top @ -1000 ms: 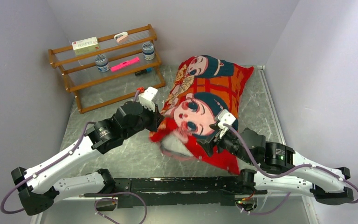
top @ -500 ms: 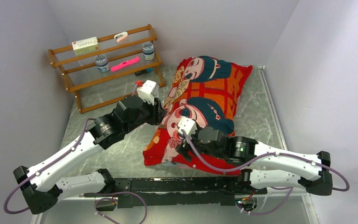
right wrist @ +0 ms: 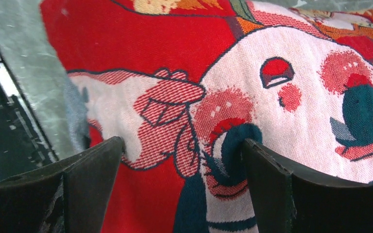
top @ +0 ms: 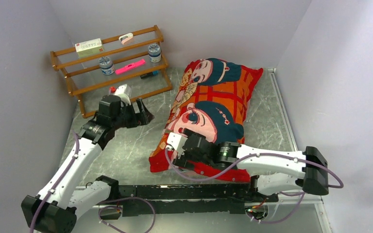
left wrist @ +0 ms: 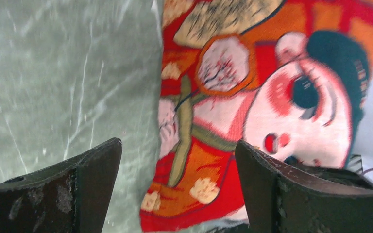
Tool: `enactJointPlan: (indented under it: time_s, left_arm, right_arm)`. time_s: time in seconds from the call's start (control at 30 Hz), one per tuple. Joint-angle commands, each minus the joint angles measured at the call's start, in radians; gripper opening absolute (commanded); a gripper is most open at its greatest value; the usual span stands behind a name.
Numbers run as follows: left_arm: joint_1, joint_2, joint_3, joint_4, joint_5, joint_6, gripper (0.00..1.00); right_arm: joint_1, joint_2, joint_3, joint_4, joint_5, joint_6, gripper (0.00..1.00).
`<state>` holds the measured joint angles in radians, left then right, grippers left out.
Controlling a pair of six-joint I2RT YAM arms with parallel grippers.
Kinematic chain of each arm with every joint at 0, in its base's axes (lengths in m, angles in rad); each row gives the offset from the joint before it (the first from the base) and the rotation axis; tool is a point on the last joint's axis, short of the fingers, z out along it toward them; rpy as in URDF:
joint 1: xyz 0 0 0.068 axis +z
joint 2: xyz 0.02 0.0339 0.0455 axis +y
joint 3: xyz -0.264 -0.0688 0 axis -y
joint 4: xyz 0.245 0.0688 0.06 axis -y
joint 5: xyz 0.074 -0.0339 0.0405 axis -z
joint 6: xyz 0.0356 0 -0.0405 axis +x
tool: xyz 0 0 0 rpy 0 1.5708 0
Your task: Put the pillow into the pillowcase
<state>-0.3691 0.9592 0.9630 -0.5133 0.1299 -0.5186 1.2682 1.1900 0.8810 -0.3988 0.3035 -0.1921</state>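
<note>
The pillowcase (top: 213, 104), red with teal-haired cartoon faces, lies plump and flat on the marble table, running from the back right toward the near centre. The pillow is hidden; no white fabric clearly shows. My left gripper (top: 143, 114) hangs open to the left of the case, apart from it. In the left wrist view its fingers (left wrist: 177, 145) frame the case's near corner (left wrist: 252, 97) from a distance. My right gripper (top: 169, 156) is open low over the near end of the case. Printed fabric (right wrist: 223, 73) lies between its spread fingers (right wrist: 182, 143), not pinched.
A wooden rack (top: 111, 68) with jars, a pink item and a box stands at the back left, close behind the left gripper. Grey walls close in on both sides. The black base rail (top: 189, 191) runs along the near edge.
My left gripper opened, let go of the pillowcase and drew back to the left. My right arm swept left over the case's near end. The lifted near end settled flat.
</note>
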Motion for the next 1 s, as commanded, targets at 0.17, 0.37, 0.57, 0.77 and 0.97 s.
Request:
enactJointPlan:
  time_s: [0.17, 0.37, 0.57, 0.77, 0.97]
  left_arm:
    - [0.056, -0.184, -0.268, -0.025, 0.152, -0.169, 0.85]
    - [0.056, -0.212, -0.483, 0.107, 0.289, -0.265, 0.84]
    - [0.056, -0.244, -0.564, 0.182, 0.315, -0.275, 0.88]
    - [0.056, -0.305, -0.685, 0.323, 0.314, -0.328, 0.91]
    - [0.056, -0.25, -0.716, 0.478, 0.277, -0.332, 0.87]
  right_arm:
    - [-0.208, 0.103, 0.0, 0.197, 0.05, 0.016, 0.67]
    - [-0.28, 0.136, 0.008, 0.324, 0.095, 0.069, 0.55]
    - [-0.326, 0.22, 0.056, 0.354, 0.096, 0.102, 0.54]
    - [-0.416, 0.26, 0.125, 0.358, 0.062, 0.135, 0.53]
    - [-0.434, 0.225, 0.151, 0.314, -0.016, 0.169, 0.55]
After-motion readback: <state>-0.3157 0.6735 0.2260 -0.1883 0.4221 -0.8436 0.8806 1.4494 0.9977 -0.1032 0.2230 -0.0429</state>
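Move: The right hand goes for the girl's-face print on the pillowcase, about 5 cm ahead and 2 cm below. The pillowcase's near-left corner lies roughly 6 cm back, 9 cm left and 8 cm below; its opening is some 8 cm back, 3 cm right and 8 cm below. The left hand goes for that near-left corner, about 17 cm back, 4 cm right and 20 cm below; the opening lies some 19 cm back and 15 cm right. Right hand pinches the face print, going forward about 14 cm; open left hand drops 17 cm and back. ##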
